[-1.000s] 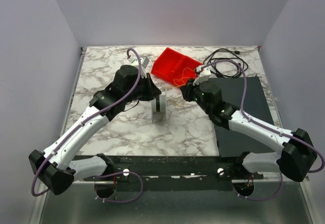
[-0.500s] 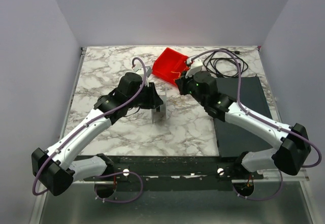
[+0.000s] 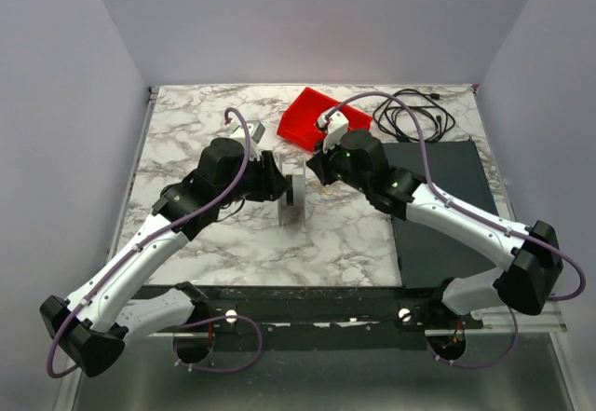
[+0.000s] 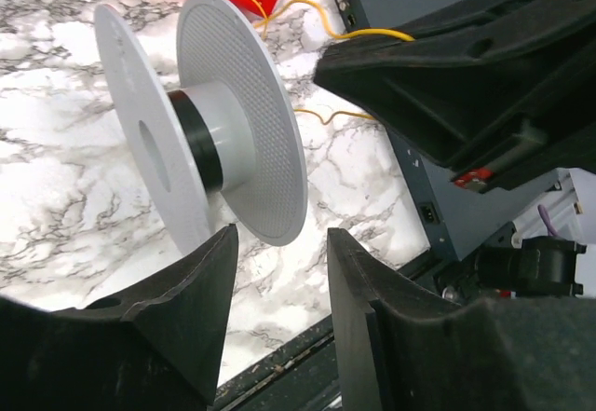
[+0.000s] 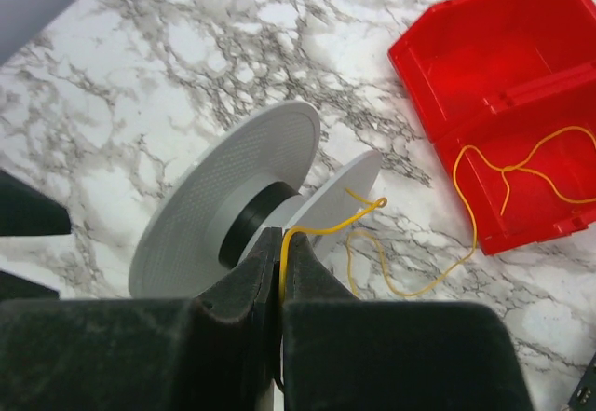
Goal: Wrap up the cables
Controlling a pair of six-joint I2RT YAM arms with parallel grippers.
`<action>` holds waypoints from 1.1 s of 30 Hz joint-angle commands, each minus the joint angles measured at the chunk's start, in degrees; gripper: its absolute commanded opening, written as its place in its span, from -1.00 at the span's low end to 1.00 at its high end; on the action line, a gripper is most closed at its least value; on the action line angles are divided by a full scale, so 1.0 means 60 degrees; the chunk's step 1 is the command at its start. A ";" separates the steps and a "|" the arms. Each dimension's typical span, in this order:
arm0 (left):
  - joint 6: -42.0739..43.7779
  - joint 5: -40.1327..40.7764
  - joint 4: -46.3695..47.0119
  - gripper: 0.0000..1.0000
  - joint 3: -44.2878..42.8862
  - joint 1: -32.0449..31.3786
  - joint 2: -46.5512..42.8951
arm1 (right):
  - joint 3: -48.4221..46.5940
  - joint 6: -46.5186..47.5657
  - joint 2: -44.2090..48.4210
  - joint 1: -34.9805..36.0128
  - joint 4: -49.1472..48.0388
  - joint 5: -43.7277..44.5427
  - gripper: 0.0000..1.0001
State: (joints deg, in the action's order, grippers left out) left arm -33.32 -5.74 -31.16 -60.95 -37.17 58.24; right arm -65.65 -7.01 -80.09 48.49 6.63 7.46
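The thin yellow wire (image 5: pixel 328 227) runs from the red bin (image 5: pixel 484 75) across the marble to my right gripper (image 5: pixel 282 243), which is shut on its end right in front of the spool. The grey spool (image 3: pixel 293 202) with a black core stands on its edge mid-table; it also shows in the right wrist view (image 5: pixel 223 197) and the left wrist view (image 4: pixel 233 122). My left gripper (image 4: pixel 279 243) is open and empty, its fingertips just short of the spool's lower rim. In the top view the left gripper (image 3: pixel 277 184) is left of the spool and the right gripper (image 3: pixel 315 169) is on its right.
The red bin (image 3: pixel 300 116) sits behind the spool, partly under the right wrist. A thick black cord coil (image 3: pixel 410 117) lies at the back right. A dark grey flat box (image 3: pixel 447 183) covers the right side under the right arm. The right gripper's body (image 4: pixel 466 85) fills the left wrist view's right.
My right gripper has moved left from the red bin to the spool, drawing the yellow wire with it. My left arm has shifted slightly left beside the spool.
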 commanded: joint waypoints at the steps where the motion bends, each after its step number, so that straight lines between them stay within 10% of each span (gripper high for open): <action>1: 0.0402 0.0824 -0.0334 -0.04 -0.0055 0.0148 -0.0203 | -0.0728 0.0209 0.0725 0.0063 0.0490 -0.1148 -0.99; 33: 0.1102 0.1161 -0.0337 -0.03 0.0173 0.0380 -0.0147 | -0.2326 0.0668 -0.0380 0.0063 0.3538 -0.4612 -0.99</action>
State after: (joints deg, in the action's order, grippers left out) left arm -27.99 1.96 -33.32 -59.46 -35.20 56.05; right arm -77.80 -4.54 -80.16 48.49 25.06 -17.52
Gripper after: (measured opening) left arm 0.484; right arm 0.030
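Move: Above the spool, the right hand holds the yellow cable near its free end; the spool's middle is about 5 cm to its left, level fore and aft, some 15 cm below. The red box sits roughly 24 cm ahead of that hand, 4 cm right, 22 cm below; slack cable lies some 3 cm ahead, 3 cm right, 23 cm below. From the half-open left hand, the held cable is about 8 cm ahead, 7 cm right, nearly level. Drawing back about 7 cm and 3 cm to its left, the right hand arches up some 8 cm, then sinks 5 cm, carrying the pinched cable end over the spool and round to beside the left fingers while turning roughly 25 degrees counter-clockwise and tipping down a little. The left hand, fingers still half open, shifts about 4 cm left and slightly forward. ##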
